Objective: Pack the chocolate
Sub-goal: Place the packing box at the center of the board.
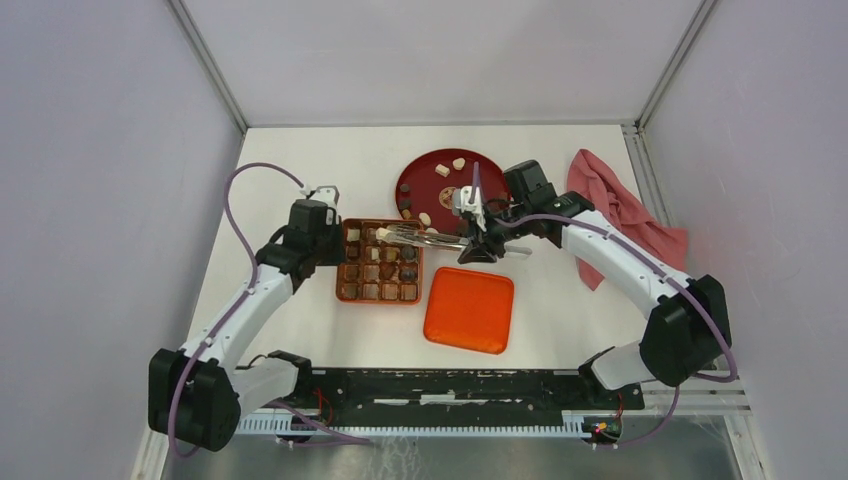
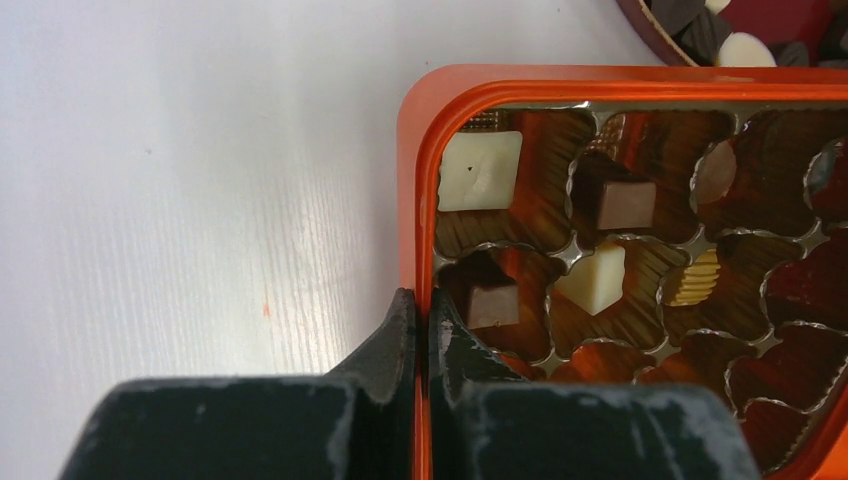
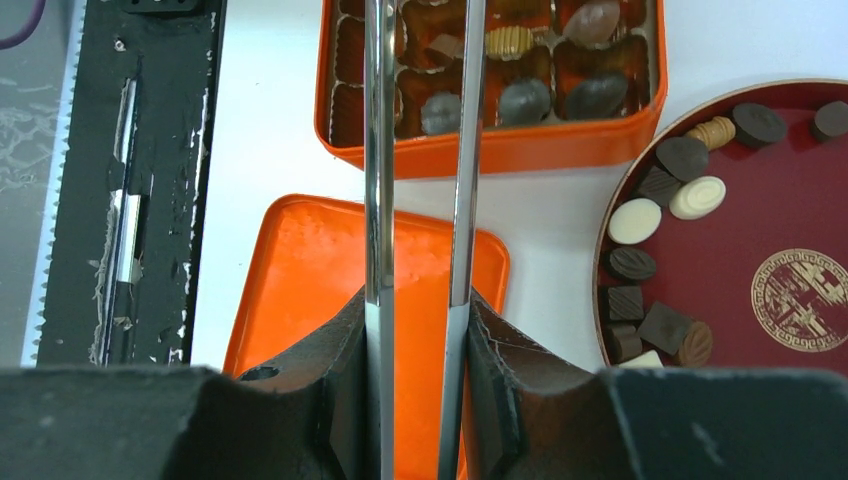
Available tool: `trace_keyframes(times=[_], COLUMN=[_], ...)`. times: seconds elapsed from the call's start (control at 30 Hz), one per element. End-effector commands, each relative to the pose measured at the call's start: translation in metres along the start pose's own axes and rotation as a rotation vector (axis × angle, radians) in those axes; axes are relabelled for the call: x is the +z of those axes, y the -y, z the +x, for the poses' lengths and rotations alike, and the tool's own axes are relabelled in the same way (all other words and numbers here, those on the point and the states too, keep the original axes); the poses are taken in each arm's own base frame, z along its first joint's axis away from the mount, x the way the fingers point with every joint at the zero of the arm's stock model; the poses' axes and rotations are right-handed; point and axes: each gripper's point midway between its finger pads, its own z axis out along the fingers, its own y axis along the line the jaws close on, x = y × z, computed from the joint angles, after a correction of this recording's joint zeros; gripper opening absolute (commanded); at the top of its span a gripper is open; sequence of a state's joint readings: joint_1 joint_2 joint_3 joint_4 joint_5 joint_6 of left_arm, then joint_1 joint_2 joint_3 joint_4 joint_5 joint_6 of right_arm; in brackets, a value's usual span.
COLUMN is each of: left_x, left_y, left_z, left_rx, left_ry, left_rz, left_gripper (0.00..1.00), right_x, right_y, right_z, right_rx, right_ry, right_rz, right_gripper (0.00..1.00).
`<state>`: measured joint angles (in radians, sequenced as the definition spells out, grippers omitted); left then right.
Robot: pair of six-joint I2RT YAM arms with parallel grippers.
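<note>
Chocolate pieces [image 3: 697, 197], dark and cream, lie along the red plate's [image 1: 430, 185] edge. More pieces [image 2: 481, 170] sit in the cells of the orange box [image 1: 341, 265]. My left gripper [image 2: 421, 305] is shut on the box's left wall [image 2: 410, 200], one finger inside and one outside. My right gripper [image 3: 418, 310] is shut on metal tongs [image 3: 378, 150]. The tongs [image 1: 425, 238] reach left over the box, with a cream piece [image 1: 383, 234] at their tips. In the right wrist view the tips run off the top edge.
The orange lid [image 1: 469, 310] lies flat just right of the box's near end, below the tongs. A pink cloth [image 1: 620, 215] is bunched at the right behind my right arm. White walls close the table on three sides.
</note>
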<state>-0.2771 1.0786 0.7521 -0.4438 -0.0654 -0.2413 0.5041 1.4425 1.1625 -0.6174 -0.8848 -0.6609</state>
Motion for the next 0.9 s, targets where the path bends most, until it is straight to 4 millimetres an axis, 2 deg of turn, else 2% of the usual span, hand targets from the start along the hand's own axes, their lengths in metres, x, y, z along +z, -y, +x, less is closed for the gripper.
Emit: trace_keyframes(times=[0.0, 0.23, 0.33, 0.47, 0.6, 0.7, 0.87], left_x=[0.003, 0.026, 0.032, 0.034, 0.026, 0.014, -0.010], left_y=[0.016, 0.009, 0.006, 0.004, 0.004, 0.002, -0.011], left_z=[-0.017, 0.014, 0.023, 0.026, 0.013, -0.004, -0.030], left_rx=[0.024, 0.027, 0.029, 0.026, 0.009, 0.004, -0.004], left_ry=[0.029, -0.139, -0.184, -0.200, -0.147, -0.071, 0.071], left_rz=[0.072, 0.028, 0.013, 0.000, -0.011, -0.020, -0.085], left_gripper=[0.02, 0.04, 0.12, 0.29, 0.41, 0.43, 0.46], right_x=[0.011, 0.041, 0.052, 0.066, 0.072, 0.076, 0.084], right_y=[-0.001, 0.002, 0.002, 0.000, -0.004, -0.004, -0.006], right_z=[-0.011, 0.015, 0.027, 0.042, 0.047, 0.051, 0.057], right_rx=[-0.095, -0.117, -0.126, -0.153, -0.160, -0.162, -0.158], right_ry=[-0.004, -0.149, -0.209, -0.295, -0.321, -0.341, -0.372], right_rz=[0.011, 0.056, 0.058, 0.058, 0.045, 0.050, 0.046], right_gripper=[0.00, 0.00, 0.00, 0.00, 0.00, 0.00, 0.02])
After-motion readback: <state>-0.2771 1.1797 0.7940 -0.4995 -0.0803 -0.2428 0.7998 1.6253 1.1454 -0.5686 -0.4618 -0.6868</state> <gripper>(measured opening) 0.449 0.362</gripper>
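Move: Just 8 cm to the right of the left hand hangs the middle of the packing box, held up by its left wall; its spot on the board is about 3 cm back, 8 cm right and 9 cm below. From the left hand the orange tray lies roughly 10 cm back and 26 cm right, the round plate some 18 cm ahead and 23 cm right. The right hand, holding the tongs, has that spot level with it, about 17 cm left and 15 cm below. Lowering the packing box by its pinched left wall, the left hand sinks about 7 cm and eases slightly back, tipping fingers-down, then opens on the rim and lifts off some 5 cm, its tilt partly undone. Meanwhile the right hand keeps the tongs, shifting left first, then mostly dropping about 9 cm and pitching some 20 degrees fingers-down, so their tips come over the box. ##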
